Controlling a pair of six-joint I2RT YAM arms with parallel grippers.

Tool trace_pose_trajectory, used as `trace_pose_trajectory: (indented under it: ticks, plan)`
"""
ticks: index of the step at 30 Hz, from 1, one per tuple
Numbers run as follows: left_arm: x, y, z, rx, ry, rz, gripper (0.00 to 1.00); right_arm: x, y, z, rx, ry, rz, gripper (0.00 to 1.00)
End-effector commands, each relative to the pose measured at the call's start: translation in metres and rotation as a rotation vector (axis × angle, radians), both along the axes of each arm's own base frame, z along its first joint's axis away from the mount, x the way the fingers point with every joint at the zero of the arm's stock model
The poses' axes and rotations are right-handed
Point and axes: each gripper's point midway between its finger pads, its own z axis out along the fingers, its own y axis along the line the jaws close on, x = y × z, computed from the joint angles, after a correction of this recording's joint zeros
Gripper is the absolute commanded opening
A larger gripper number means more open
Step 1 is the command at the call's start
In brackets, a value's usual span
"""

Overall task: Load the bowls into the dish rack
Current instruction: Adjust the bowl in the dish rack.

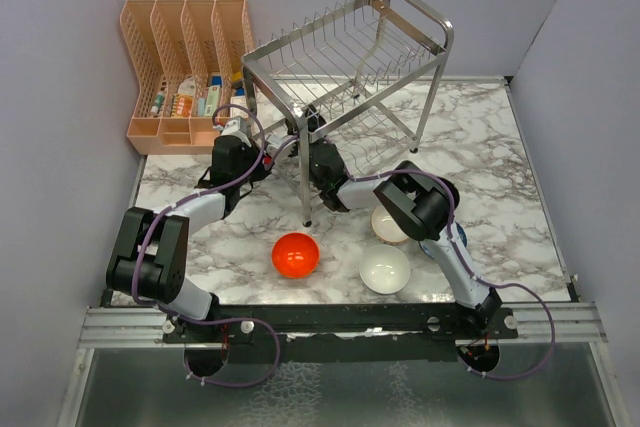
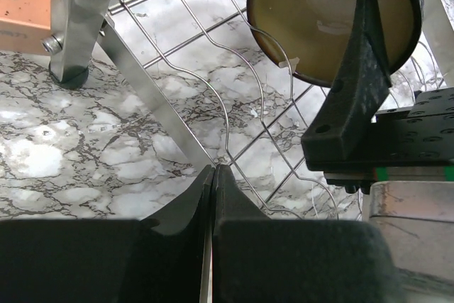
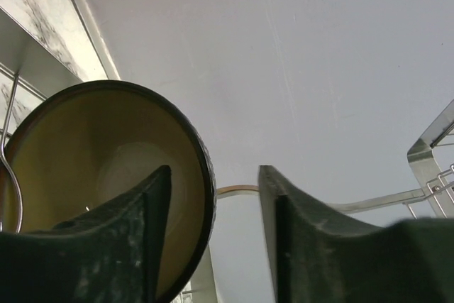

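Note:
The dark brown bowl (image 3: 106,175) with an olive-brown inside stands on edge against the wires of the dish rack (image 1: 352,39). My right gripper (image 3: 214,169) is open: one finger is inside the bowl and the other stands clear of its rim. In the left wrist view the same bowl (image 2: 312,12) leans on the rack wires (image 2: 227,115), with the right finger inside it. My left gripper (image 2: 213,169) is shut and empty, low by the rack's leg (image 2: 78,26). On the table lie the red-orange bowl (image 1: 296,254), the white bowl (image 1: 385,268) and the beige bowl (image 1: 384,227).
A peach slotted organiser (image 1: 185,67) with small bottles stands at the back left, close to the left arm. The right arm's elbow (image 1: 415,202) hangs over the beige bowl and hides most of a blue-patterned bowl (image 1: 447,244). Grey walls close in on both sides.

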Motion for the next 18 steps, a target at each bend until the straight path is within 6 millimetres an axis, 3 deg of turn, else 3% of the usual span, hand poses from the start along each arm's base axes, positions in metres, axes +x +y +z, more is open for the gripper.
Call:
trace_pose_trajectory:
  ticks: [1,7,12,18]
  plan:
    - [0.010,-0.012,0.025,-0.035,-0.079,-0.040,0.00,-0.018,0.017,0.013,-0.004,-0.032,0.058,0.56]
    - [0.011,-0.012,0.026,-0.036,-0.081,-0.039,0.00,-0.022,0.009,0.028,0.059,-0.081,0.051,0.72]
    - [0.011,-0.012,0.023,-0.034,-0.075,-0.039,0.00,-0.024,-0.005,0.046,0.144,-0.157,0.013,0.78]
    - [0.011,-0.012,0.022,-0.030,-0.073,-0.040,0.00,-0.024,-0.011,0.052,0.244,-0.135,0.019,0.80]
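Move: The bowl stands in the rack's lower wires with its rim already between the right gripper's parted fingers; its middle is about 5 cm below that gripper, 2 cm to its left and 1 cm ahead. From the right gripper, the near rack leg is some 18 cm back and 1 cm left, the left gripper roughly 10 cm back and 12 cm left. From the left gripper, the bowl lies about 11 cm ahead, 10 cm right, nearly level. Keep opening the right fingers, from about half to roughly four-fifths, one inside the bowl and the other outside the rim. As they spread, ease the gripper back a little from the bowl, then up and slightly right, under 2 cm in all, tipping the fingers up by some 5 degrees. Leave the rim between the fingers. ##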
